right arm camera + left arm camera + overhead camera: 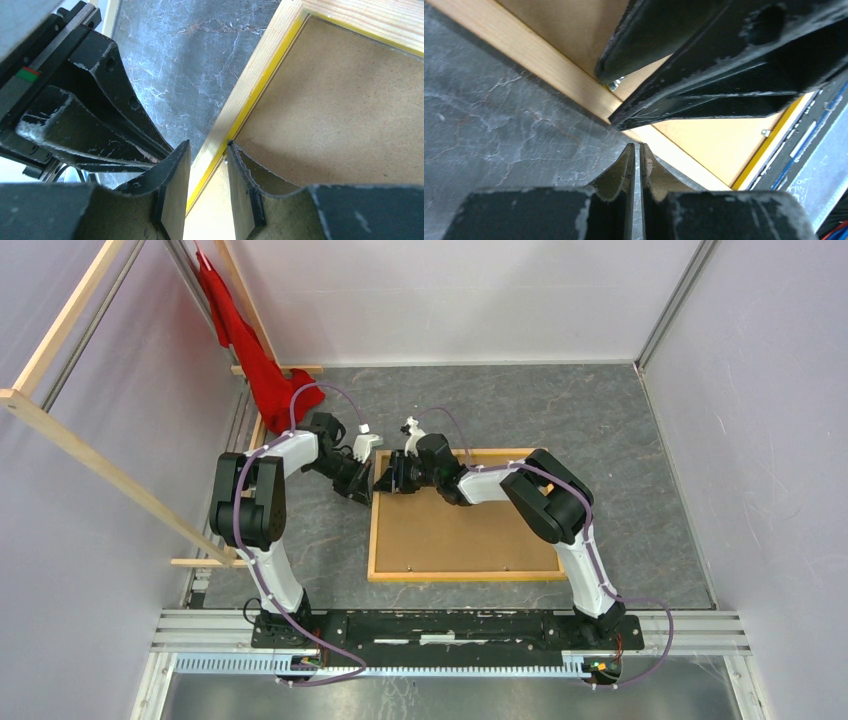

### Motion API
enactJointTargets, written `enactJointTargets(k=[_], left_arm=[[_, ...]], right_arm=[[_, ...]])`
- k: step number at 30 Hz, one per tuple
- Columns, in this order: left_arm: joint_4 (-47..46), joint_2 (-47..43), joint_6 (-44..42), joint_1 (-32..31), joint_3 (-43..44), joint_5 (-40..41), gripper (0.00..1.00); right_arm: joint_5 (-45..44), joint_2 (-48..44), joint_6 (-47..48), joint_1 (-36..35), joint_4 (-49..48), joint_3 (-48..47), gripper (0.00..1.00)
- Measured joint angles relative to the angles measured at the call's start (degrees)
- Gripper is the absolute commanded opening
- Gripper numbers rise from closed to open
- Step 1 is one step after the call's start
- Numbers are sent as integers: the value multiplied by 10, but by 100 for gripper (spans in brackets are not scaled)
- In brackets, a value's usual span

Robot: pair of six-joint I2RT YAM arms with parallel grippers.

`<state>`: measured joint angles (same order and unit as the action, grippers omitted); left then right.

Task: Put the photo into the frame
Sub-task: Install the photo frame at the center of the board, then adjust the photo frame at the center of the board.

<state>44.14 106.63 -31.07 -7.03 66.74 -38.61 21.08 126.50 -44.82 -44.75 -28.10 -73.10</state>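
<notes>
The frame (372, 530) lies back up on the grey table, light wood showing, with a yellow lip inside (260, 85). A brown backing board (460, 530) fills it. The photo is hidden. My right gripper (388, 476) stands at the frame's far left corner. Its fingers (207, 147) straddle the left border, one on the table side and one on the board side, part open. My left gripper (362, 480) sits just outside that corner, low over the table. Its jaws (637, 150) are nearly together with nothing between them.
A red cloth (250, 350) hangs from wooden rails (90, 455) at the back left. Small metal tabs (766, 132) sit along the frame's inner edge. The two grippers are almost touching over the corner. White walls enclose the table.
</notes>
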Motion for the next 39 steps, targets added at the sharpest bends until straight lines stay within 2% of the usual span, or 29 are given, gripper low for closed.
enactJointTargets(k=[5,10,14,19,25,30,34,39], left_arm=[[-10,7,0,2,0,20,13],[-12,7,0,2,0,28,14],[-10,7,-1,2,0,30,15],[-9,-3,-5,2,-16,33,17],[-3,-32,-29,-10,-44,55,18],[3,-49,-49,-44,-67,77,18],[4,-59,-57,-64,-74,94,19],[4,-71,-59,-89,-82,122,19]], right_arm=[[6,0,5,5,31,-18,42],[9,-2,18,19,54,-30,54],[2,-43,30,53,64,4,69],[-28,-210,43,144,59,170,98],[-139,-435,77,291,102,337,98],[-224,-544,100,377,141,420,98],[-231,-523,102,415,153,430,98],[-172,-424,88,410,115,428,98]])
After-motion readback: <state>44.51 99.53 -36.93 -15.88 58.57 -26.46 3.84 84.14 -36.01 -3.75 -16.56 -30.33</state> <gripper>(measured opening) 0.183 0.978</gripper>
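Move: From the right hand, the stretch of the frame's right rail it goes for lies about 42 cm to the right and 2 cm ahead, slightly below; the far-right corner is some 8 cm beyond that stretch, and the right clip about 10 cm nearer the base. The left clip is right at this hand's fingertips. From the left hand, the middle of the left rail is about 2 cm right and 3 cm back, barely below. Swinging about 40 cm to the right across the frame, the right hand leaves the left clip, rises some 7 cm and sinks back, turning about 50 degrees clockwise and opening wide to come down astride the right rail. The left hand, fingers still nearly shut, slips back about 5 cm along the left rail's outer side, sinking slightly and tipping steeper. ##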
